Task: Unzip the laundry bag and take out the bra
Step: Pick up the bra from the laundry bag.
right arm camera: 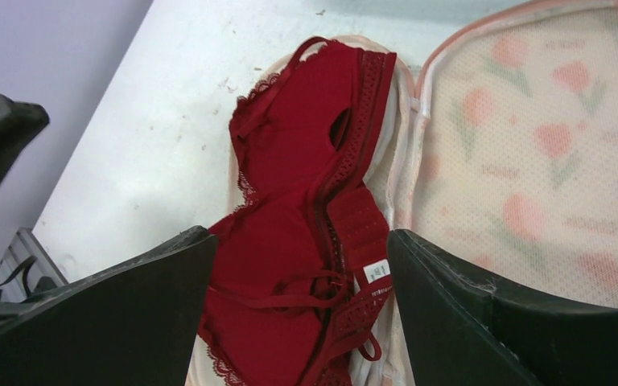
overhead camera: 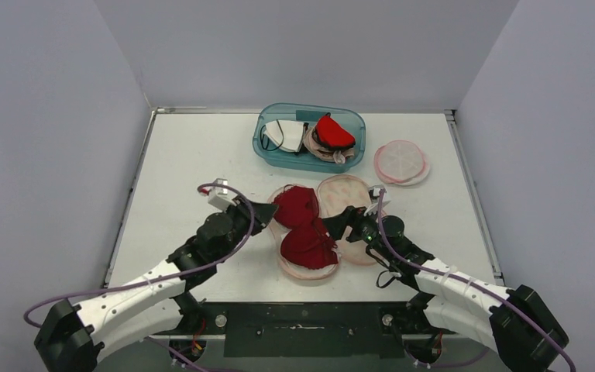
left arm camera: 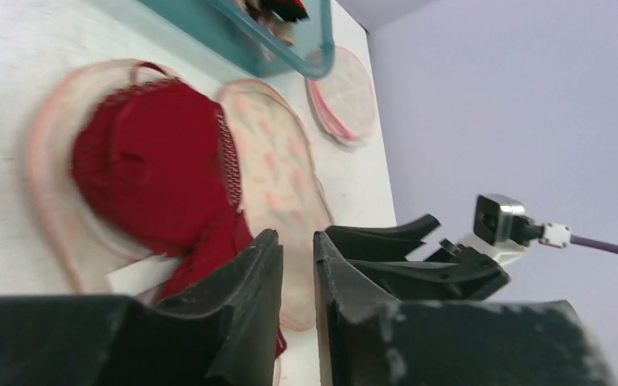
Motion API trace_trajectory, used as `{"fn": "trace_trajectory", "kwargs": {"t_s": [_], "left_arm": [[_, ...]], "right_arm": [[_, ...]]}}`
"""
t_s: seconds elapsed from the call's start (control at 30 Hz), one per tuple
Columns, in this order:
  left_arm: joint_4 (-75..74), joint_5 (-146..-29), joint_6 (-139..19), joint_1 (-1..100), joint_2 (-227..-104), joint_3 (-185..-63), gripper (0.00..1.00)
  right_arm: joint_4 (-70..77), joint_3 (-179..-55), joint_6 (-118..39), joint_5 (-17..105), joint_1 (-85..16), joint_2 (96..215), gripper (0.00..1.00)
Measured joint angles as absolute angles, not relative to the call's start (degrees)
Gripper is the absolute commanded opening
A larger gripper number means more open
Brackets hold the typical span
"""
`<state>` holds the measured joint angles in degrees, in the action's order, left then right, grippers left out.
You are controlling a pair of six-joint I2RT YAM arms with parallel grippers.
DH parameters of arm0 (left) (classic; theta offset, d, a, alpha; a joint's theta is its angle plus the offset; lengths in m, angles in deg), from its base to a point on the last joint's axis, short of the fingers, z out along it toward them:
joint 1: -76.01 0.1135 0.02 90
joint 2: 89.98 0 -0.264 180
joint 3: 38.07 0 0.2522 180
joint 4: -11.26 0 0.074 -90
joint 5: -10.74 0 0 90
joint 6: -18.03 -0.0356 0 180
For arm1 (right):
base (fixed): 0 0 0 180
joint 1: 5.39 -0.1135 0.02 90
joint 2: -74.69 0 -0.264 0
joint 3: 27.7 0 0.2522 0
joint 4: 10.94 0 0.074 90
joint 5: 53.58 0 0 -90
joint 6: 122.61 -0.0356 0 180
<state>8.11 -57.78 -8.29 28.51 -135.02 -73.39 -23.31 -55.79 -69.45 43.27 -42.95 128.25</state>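
The laundry bag (overhead camera: 348, 198) lies unzipped in the middle of the table, a pink mesh clamshell with a tulip print, its flap (right arm camera: 531, 145) folded open to the right. The red lace bra (overhead camera: 304, 229) lies folded in the bag's left half (left arm camera: 48, 185). My left gripper (overhead camera: 268, 214) sits at the bra's left edge, its jaws a narrow gap apart with nothing between them (left arm camera: 296, 237). My right gripper (overhead camera: 342, 225) hovers just right of the bra, open wide, and the bra (right arm camera: 290, 161) shows between its fingers (right arm camera: 299, 241) untouched.
A teal plastic bin (overhead camera: 263, 143) stands behind the bag, holding a red garment (overhead camera: 333, 130) and a white one (overhead camera: 285, 136). A round pink mesh bag (overhead camera: 401, 161) lies to the bin's right. Walls enclose the table on three sides.
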Motion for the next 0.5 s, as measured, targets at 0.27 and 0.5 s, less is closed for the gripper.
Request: {"fn": "trace_trajectory", "kwargs": {"t_s": [0.27, 0.5], "left_arm": [[19.7, -71.2, -12.9, 28.5, -158.4, -78.5, 0.00], [26.2, -74.9, -14.1, 30.5, -169.2, -77.5, 0.00]], "right_arm": [[-26.3, -54.8, -71.1, 43.6, -43.0, 131.4, 0.82], [-27.9, -54.8, -72.2, 45.9, -43.0, 134.1, 0.82]]}}
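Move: The bra lies about 7 cm to the right of the left hand, level with it in reach and some 16 cm below. From the right hand the bra's middle is roughly 4 cm left, 1 cm ahead and 10 cm down. The bag's flowered flap lies about 17 cm right of the left hand and 3 cm ahead; the teal basket is some 22 cm ahead and 8 cm right. The left hand shuts its fingers, swings some 7 cm right, then drops about 10 cm towards the bra's middle. ##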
